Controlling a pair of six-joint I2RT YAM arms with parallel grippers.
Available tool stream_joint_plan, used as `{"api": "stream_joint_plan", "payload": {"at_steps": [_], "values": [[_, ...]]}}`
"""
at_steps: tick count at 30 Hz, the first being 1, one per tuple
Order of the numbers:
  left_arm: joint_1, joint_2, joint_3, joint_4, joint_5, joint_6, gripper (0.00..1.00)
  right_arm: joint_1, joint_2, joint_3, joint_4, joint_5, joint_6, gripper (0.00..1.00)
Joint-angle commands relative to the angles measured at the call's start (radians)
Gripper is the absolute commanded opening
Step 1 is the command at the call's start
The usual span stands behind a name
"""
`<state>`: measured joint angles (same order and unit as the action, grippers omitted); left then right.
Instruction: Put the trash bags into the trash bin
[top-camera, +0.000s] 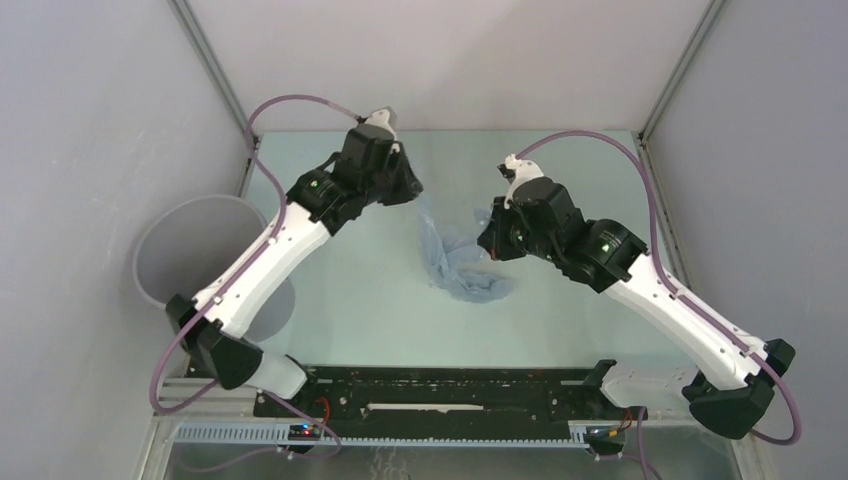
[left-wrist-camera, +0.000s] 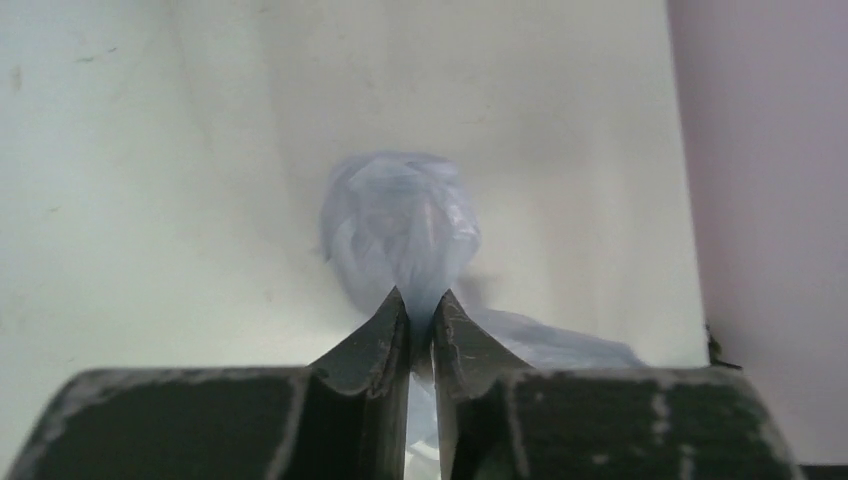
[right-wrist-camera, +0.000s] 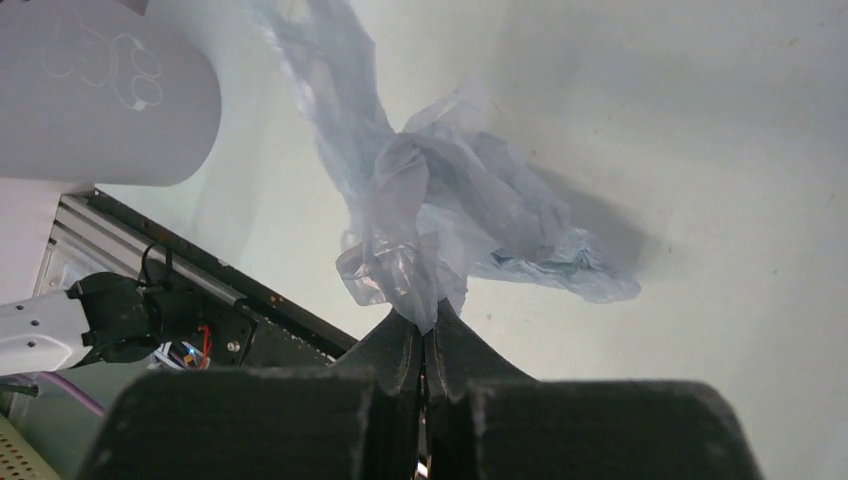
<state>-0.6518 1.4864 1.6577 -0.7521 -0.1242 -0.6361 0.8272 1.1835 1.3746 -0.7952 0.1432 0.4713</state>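
The pale-blue trash bag (top-camera: 455, 258) hangs crumpled between my two grippers over the middle of the table, its lower folds on the surface. My left gripper (left-wrist-camera: 421, 305) is shut on one end of the bag (left-wrist-camera: 400, 225); in the top view it is at the bag's upper left (top-camera: 418, 198). My right gripper (right-wrist-camera: 425, 320) is shut on another part of the bag (right-wrist-camera: 440, 205); in the top view it is at the bag's right (top-camera: 487, 238). The grey trash bin (top-camera: 190, 250) stands at the table's left edge, partly behind the left arm. It also shows in the right wrist view (right-wrist-camera: 100, 90).
A black rail (top-camera: 440, 390) with wiring runs along the near edge between the arm bases. Grey walls enclose the table on the left, back and right. Purple cables loop above both arms.
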Motion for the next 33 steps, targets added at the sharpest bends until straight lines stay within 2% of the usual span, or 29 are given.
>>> {"api": "stream_joint_plan", "payload": {"at_steps": [1,3,5,9,11,13,16,17,18,19,20,21,22,23,24,26,27,29,31,33], "values": [[0.079,-0.159,-0.225,0.203,-0.006,0.012,0.13,-0.119,-0.026,-0.078,0.034,-0.099,0.048,0.00],[0.122,-0.182,-0.328,0.258,0.008,0.011,0.09,-0.221,0.013,-0.113,0.065,-0.204,0.078,0.00],[0.176,-0.157,-0.364,0.298,0.050,0.003,0.04,-0.295,0.065,-0.118,0.092,-0.277,0.108,0.00],[0.299,0.011,-0.323,0.366,0.164,-0.093,0.00,-0.463,0.283,-0.059,0.126,-0.471,0.280,0.00],[0.357,0.131,-0.167,0.356,0.215,-0.133,0.00,-0.534,0.410,0.016,0.144,-0.562,0.374,0.00],[0.394,0.250,0.037,0.306,0.264,-0.138,0.00,-0.568,0.524,0.202,0.087,-0.624,0.409,0.00],[0.432,0.393,0.470,0.160,0.369,-0.161,0.00,-0.564,0.640,0.732,-0.103,-0.597,0.331,0.00],[0.423,0.409,0.611,0.144,0.402,-0.155,0.00,-0.555,0.658,0.988,-0.150,-0.584,0.288,0.00],[0.403,0.402,0.757,0.139,0.408,-0.134,0.00,-0.539,0.660,1.138,-0.170,-0.573,0.235,0.00],[0.369,0.374,0.867,0.146,0.386,-0.082,0.00,-0.518,0.624,1.238,-0.168,-0.563,0.146,0.00],[0.322,0.318,0.921,0.168,0.341,-0.002,0.00,-0.492,0.566,1.250,-0.140,-0.541,0.074,0.00],[0.253,0.244,0.898,0.198,0.279,0.125,0.00,-0.459,0.473,1.183,-0.093,-0.498,-0.008,0.00],[0.172,0.138,0.803,0.252,0.175,0.261,0.00,-0.423,0.369,1.032,-0.005,-0.457,-0.075,0.00],[0.092,0.029,0.626,0.335,0.023,0.369,0.00,-0.395,0.241,0.850,0.107,-0.422,-0.117,0.00],[0.038,-0.074,0.422,0.465,-0.085,0.420,0.00,-0.379,0.122,0.622,0.233,-0.399,-0.131,0.00],[0.050,-0.213,0.025,0.525,-0.170,0.330,0.00,-0.390,-0.056,0.218,0.463,-0.367,-0.082,0.00],[0.102,-0.254,-0.125,0.511,-0.159,0.230,0.00,-0.418,-0.094,0.067,0.515,-0.383,-0.041,0.00],[0.161,-0.294,-0.400,0.487,-0.083,0.116,0.00,-0.459,-0.092,-0.126,0.474,-0.432,-0.016,0.00],[0.178,-0.304,-0.587,0.467,0.073,0.056,0.00,-0.464,-0.017,-0.217,0.327,-0.485,-0.039,0.00],[0.160,-0.336,-0.744,0.499,0.115,0.008,0.00,-0.432,0.049,-0.266,0.210,-0.524,-0.075,0.00]]}}
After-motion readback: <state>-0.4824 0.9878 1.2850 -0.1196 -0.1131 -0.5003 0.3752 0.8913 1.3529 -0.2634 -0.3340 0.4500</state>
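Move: Both hands already pinch the trash bag, whose bunched body hangs between and below them. From the left hand the body's middle is some 11 cm to the right, 10 cm back and 20 cm below. From the right hand it is roughly level ahead, about 2 cm to the left and 19 cm below. The trash bin stands about 39 cm to the left of the left hand and 11 cm back, its middle some 17 cm lower. Forward and down first, both arms swing about 20 cm out with a dip of roughly 10 cm, then whip sharply up some 35 cm and back past their starting places, fingertips tipping upward, before sinking again and starting forward. The hands end farther apart; the left fingers finish shutting on the bag while the right keep their pinch. ##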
